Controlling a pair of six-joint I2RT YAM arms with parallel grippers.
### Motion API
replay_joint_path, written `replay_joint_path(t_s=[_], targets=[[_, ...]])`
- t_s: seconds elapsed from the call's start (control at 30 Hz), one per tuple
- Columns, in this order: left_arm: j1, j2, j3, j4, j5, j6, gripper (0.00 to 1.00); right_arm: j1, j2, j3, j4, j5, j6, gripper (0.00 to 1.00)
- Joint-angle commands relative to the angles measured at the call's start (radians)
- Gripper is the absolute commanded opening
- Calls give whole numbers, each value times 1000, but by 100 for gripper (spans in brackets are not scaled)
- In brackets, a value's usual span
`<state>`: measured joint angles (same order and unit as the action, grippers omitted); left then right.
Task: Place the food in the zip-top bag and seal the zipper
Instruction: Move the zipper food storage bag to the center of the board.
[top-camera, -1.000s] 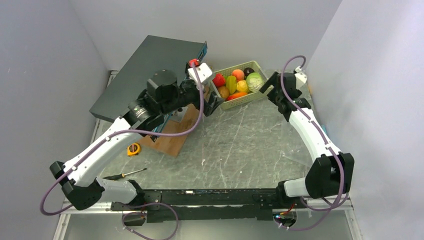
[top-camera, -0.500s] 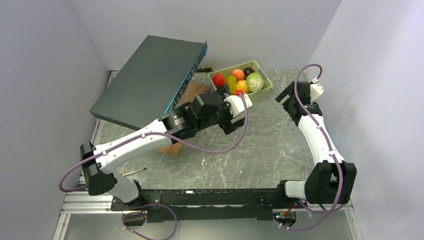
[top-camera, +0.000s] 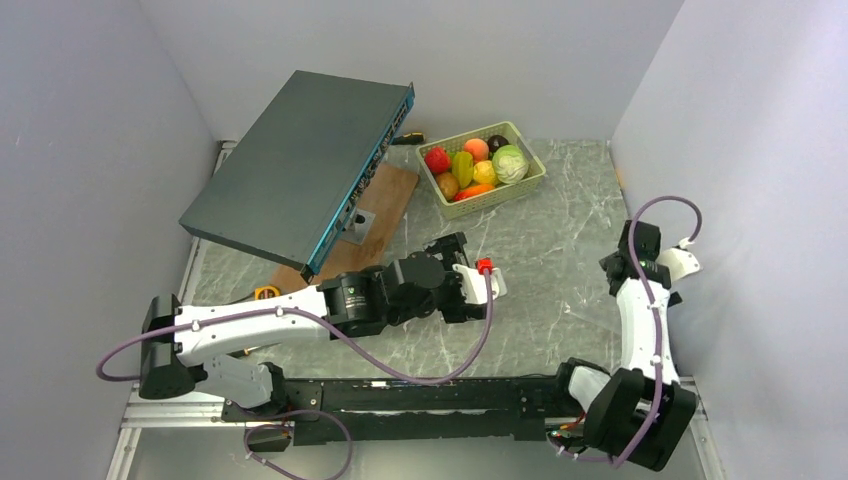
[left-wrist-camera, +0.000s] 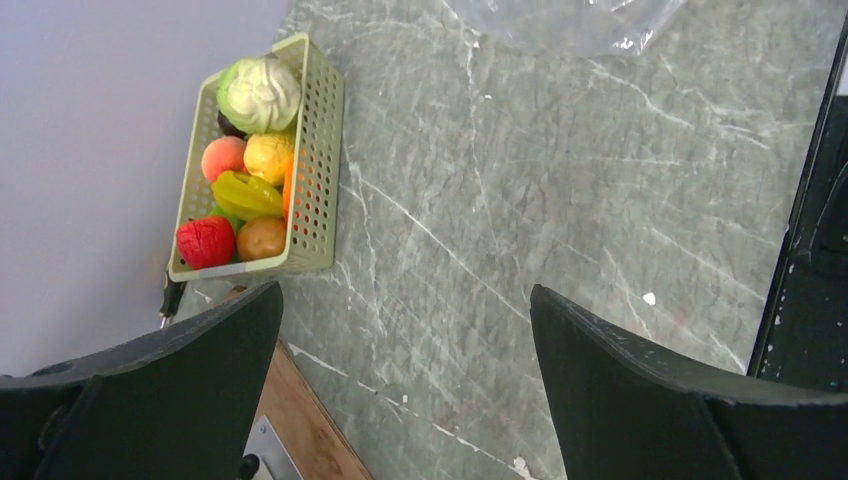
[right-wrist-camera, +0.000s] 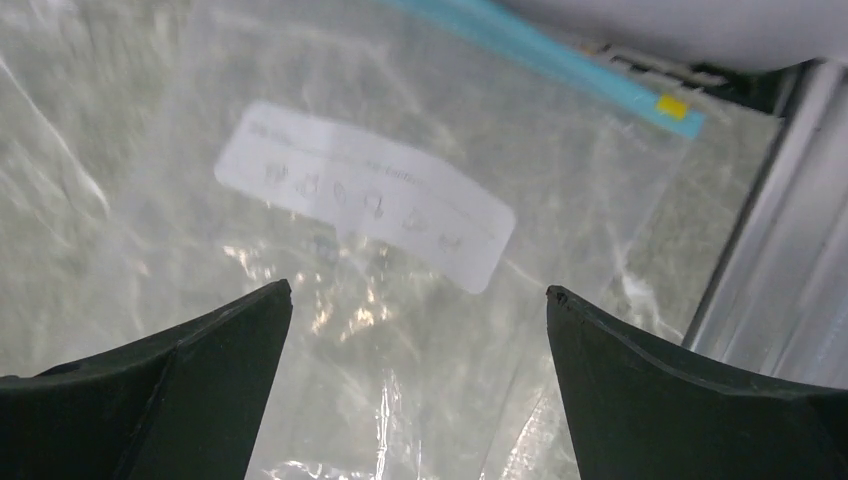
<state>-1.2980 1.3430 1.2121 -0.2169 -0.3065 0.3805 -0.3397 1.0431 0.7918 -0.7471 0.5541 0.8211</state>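
The food (top-camera: 478, 165), toy fruits and vegetables in red, orange, yellow, green and dark purple, lies in a pale green lattice basket (top-camera: 497, 196) at the back; both also show in the left wrist view, the food (left-wrist-camera: 245, 160) in the basket (left-wrist-camera: 318, 170). The clear zip-top bag (right-wrist-camera: 330, 300) lies flat at the right, with a white label (right-wrist-camera: 365, 195) and its teal zipper (right-wrist-camera: 540, 55). It is faint in the top view (top-camera: 590, 302). My right gripper (right-wrist-camera: 418, 290) is open just above the bag. My left gripper (left-wrist-camera: 405, 290) is open and empty over bare table mid-front (top-camera: 465, 285).
A dark flat box (top-camera: 300, 165) leans at the back left over a wooden board (top-camera: 375, 205). A yellow tape measure (top-camera: 265, 293) lies at the front left. A black rail (top-camera: 420, 395) runs along the near edge. Walls close in on both sides.
My left gripper has swung from beside the basket back to the front middle. My right gripper has moved from the basket's right end forward to above the bag.
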Motion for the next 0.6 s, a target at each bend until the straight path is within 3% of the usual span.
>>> replay_joint_path(t_s=[0.0,0.07,0.17,0.3,0.4,0.57], targets=[[-15,-57,-4,102,-38,24,100,-9,38,-57,187,-277,-185,99],[-15,-59,-13,117,-59,31,100,54,65,-56,196,-383,-221,95],[-15,-53,-18,126,-81,41,99,286,76,-34,176,-372,-229,95],[-15,-50,-24,135,-100,51,99,553,73,-78,240,-601,-153,95],[-15,-53,-34,151,-124,65,99,652,44,-114,286,-697,-115,95],[-15,-49,-43,164,-139,67,99,661,-19,-58,215,-616,-152,96]])
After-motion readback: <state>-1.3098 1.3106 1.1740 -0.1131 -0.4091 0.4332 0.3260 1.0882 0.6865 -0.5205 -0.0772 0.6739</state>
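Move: The zipper food storage bag lies flat almost under my right hand, its middle about 2 cm ahead, 2 cm to the left and some 4 cm below; its blue zipper edge runs fore and aft about 13 cm to the right and 3 cm ahead. The fruit basket stands roughly 33 cm to my right hand's left and 23 cm ahead, about level in height. From my left hand the bag is some 35 cm to the right, neither ahead nor back, and 20 cm below. With the fingers staying open, I drop my right hand about 4 cm to press its tips on the bag, then sweep it some 27 cm left, dragging the bag along towards the space below my left hand. The path bows forward and eases partly back, while the wrist swings about 65 degrees counter-clockwise, from pointing right to forward-left. My left hand rises a couple of centimetres, open and empty. ##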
